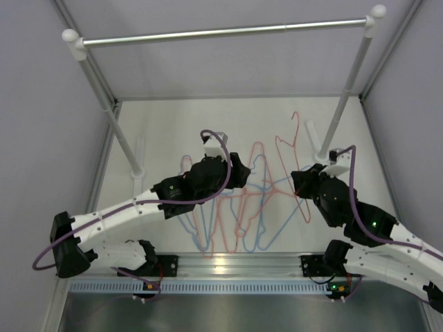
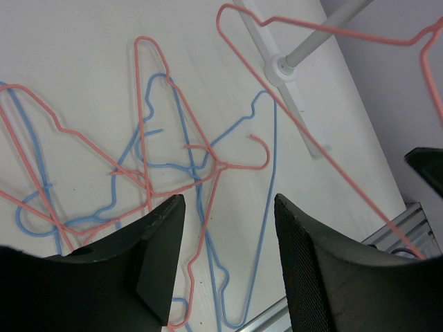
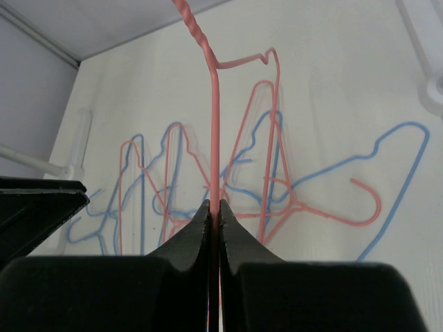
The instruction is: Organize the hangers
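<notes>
Several thin wire hangers, pink and light blue, lie tangled flat on the white table (image 1: 166, 124) in a pile (image 1: 242, 207), also in the left wrist view (image 2: 149, 166) and the right wrist view (image 3: 173, 173). My right gripper (image 3: 214, 207) is shut on the straight wire of one pink hanger (image 3: 214, 131), held tilted above the pile with its hook (image 1: 298, 135) pointing to the far side. This hanger also crosses the left wrist view (image 2: 311, 26). My left gripper (image 2: 229, 200) hovers open over the pile's middle (image 1: 243, 178), nothing between its fingers (image 2: 163, 242).
A thick silver rail (image 1: 221, 32) spans the back, high on two white posts, left (image 1: 121, 142) and right (image 1: 342, 104), with the right post's foot (image 2: 280, 68) on the table. An aluminium strip (image 1: 235, 261) runs along the near edge. Grey walls close both sides.
</notes>
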Robot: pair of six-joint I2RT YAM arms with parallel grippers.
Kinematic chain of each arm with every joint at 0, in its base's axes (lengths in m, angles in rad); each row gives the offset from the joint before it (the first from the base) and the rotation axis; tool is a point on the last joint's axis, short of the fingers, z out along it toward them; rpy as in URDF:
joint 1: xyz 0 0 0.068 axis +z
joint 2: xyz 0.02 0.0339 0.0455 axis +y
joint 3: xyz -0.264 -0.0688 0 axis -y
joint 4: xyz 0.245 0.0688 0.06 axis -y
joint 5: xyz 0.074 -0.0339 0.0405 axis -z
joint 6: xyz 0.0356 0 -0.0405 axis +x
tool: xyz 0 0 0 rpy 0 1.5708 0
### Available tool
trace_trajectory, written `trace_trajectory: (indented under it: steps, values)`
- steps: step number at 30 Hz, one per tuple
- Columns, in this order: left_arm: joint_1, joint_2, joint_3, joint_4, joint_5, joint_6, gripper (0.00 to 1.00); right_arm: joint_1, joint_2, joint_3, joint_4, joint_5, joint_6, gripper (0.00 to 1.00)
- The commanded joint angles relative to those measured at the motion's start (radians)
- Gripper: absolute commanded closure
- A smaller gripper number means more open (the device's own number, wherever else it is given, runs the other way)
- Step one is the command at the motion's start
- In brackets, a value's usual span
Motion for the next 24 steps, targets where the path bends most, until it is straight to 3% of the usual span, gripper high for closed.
trace_trajectory:
  steps: [1,13,24]
  values:
    - [-0.003,-0.101,-0.054,0.005,-0.023,0.011,0.41,0.015,0.017,0.14,-0.035,-0.004,-0.192,1.0]
    - [-0.003,-0.305,-0.094,-0.109,-0.071,0.027,0.44,0.015,0.08,0.387,-0.044,0.032,-0.298,1.0]
    - [-0.003,-0.311,-0.092,-0.119,-0.072,0.045,0.45,0.015,0.136,0.638,-0.027,0.001,-0.404,1.0]
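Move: My right hand already holds a red hanger, hook forward. The rail's right end lies about 21 cm ahead, 16 cm to the right and some 38 cm above. Its post's foot is 21 cm ahead and 16 cm right, on the table; the nearest blue hanger lies 2 cm ahead, 2 cm right and 23 cm below. From my empty left hand, the rail's right end is about 20 cm ahead, 31 cm right and 38 cm higher. I lift the pinched red hanger almost straight up by about 19 cm with my right hand, towards the height of the rail, tipping the fingers upward some 20 degrees and keeping them shut. Meanwhile my left hand, fingers still half open and empty, backs away from the held hanger: about 7 cm to the left, rising a little and drawing slightly back. ##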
